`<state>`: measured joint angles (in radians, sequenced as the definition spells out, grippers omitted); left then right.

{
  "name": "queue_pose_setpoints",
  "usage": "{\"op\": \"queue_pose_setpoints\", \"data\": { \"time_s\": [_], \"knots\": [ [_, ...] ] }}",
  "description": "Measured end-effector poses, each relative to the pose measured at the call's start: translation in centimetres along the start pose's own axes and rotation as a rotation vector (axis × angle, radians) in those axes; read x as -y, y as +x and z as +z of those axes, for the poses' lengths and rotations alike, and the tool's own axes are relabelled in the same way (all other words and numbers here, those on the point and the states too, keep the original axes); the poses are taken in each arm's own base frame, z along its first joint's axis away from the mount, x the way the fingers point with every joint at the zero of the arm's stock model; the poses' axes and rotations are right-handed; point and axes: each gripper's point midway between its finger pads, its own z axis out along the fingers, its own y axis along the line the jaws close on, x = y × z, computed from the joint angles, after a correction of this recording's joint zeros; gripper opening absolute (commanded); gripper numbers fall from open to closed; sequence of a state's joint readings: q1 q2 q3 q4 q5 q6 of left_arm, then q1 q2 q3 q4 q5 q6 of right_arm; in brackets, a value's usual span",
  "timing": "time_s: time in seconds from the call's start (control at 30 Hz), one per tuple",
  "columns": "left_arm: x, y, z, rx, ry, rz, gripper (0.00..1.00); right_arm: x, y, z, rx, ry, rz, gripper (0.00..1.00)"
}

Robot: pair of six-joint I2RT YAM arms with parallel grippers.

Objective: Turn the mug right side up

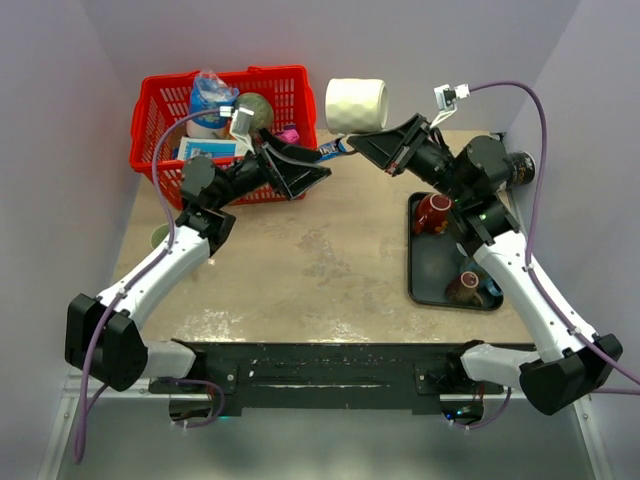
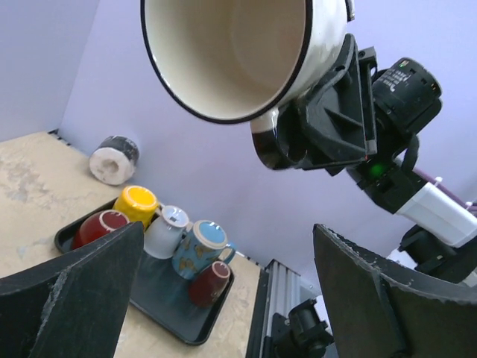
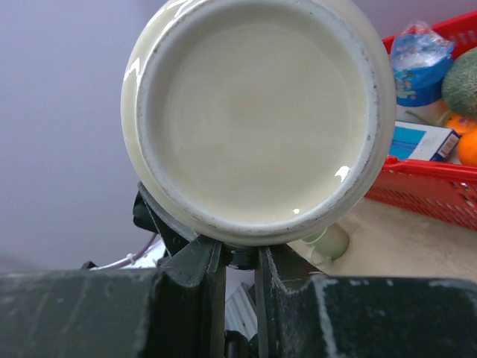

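Observation:
A cream enamel mug (image 1: 356,104) with a dark rim hangs in the air on its side above the table's far edge. My right gripper (image 1: 374,141) is shut on the mug's handle. In the right wrist view the mug's round base (image 3: 257,112) fills the frame, and the right gripper (image 3: 240,253) pinches a dark handle just below it. In the left wrist view the mug's open mouth (image 2: 231,52) faces the camera from above. My left gripper (image 1: 312,180) stands open just left of and below the mug, and nothing lies between its fingers (image 2: 74,291).
A red basket (image 1: 150,150) of groceries stands at the back left. A black tray (image 1: 425,275) on the right carries several mugs (image 2: 197,250). A pale green cup (image 1: 160,237) sits by the left edge, and a dark roll (image 1: 520,165) lies at the back right.

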<state>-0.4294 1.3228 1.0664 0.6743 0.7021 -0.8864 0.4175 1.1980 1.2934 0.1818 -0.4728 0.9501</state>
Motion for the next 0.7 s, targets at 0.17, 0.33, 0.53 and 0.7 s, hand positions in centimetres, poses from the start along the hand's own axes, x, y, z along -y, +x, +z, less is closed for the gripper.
{"op": "queue_pose_setpoints", "data": {
  "time_s": [0.17,0.33,0.53,0.7],
  "knots": [
    [0.8,-0.3,1.1,0.036,0.03,-0.047,0.98,-1.3,0.8,0.2,-0.037,-0.064,-0.009,0.0],
    [1.6,-0.8,1.7,0.077,0.046,-0.096,0.92,-2.2,1.2,0.2,-0.056,-0.105,-0.023,0.0],
    [2.3,-1.2,2.1,0.102,0.084,-0.14,0.74,-2.2,1.9,0.2,-0.075,-0.12,-0.028,0.0],
    [1.9,-0.8,2.3,0.098,0.09,-0.173,0.59,-1.2,2.8,0.3,-0.093,-0.103,-0.02,0.0]
  ]
}}
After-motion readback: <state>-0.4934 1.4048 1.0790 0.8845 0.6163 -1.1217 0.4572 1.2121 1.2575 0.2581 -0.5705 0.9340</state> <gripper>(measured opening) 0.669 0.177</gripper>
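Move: The right hand holds the cream mug on its side by the handle, the body about 6 cm above and 2 cm ahead of its fingers, mouth facing left. From the open left hand, the mug's body lies some 10 cm up, 6 cm right and 4 cm ahead; its handle is about 6 cm right, 4 cm up and 2 cm ahead. The red basket is some 28 cm ahead, 25 cm left and 32 cm below; the tray is 30 cm right, 6 cm ahead and 40 cm below. Still pinching the mug's handle, the right hand brings the mug about 2 cm left and 2 cm back towards the left hand, turning slightly counter-clockwise and dipping at the end. The left hand comes up and right to meet it, a little over 2 cm each way, its fingers tipping up some 10 degrees and closing by about a third around the handle's end; whether they touch can't be seen. ##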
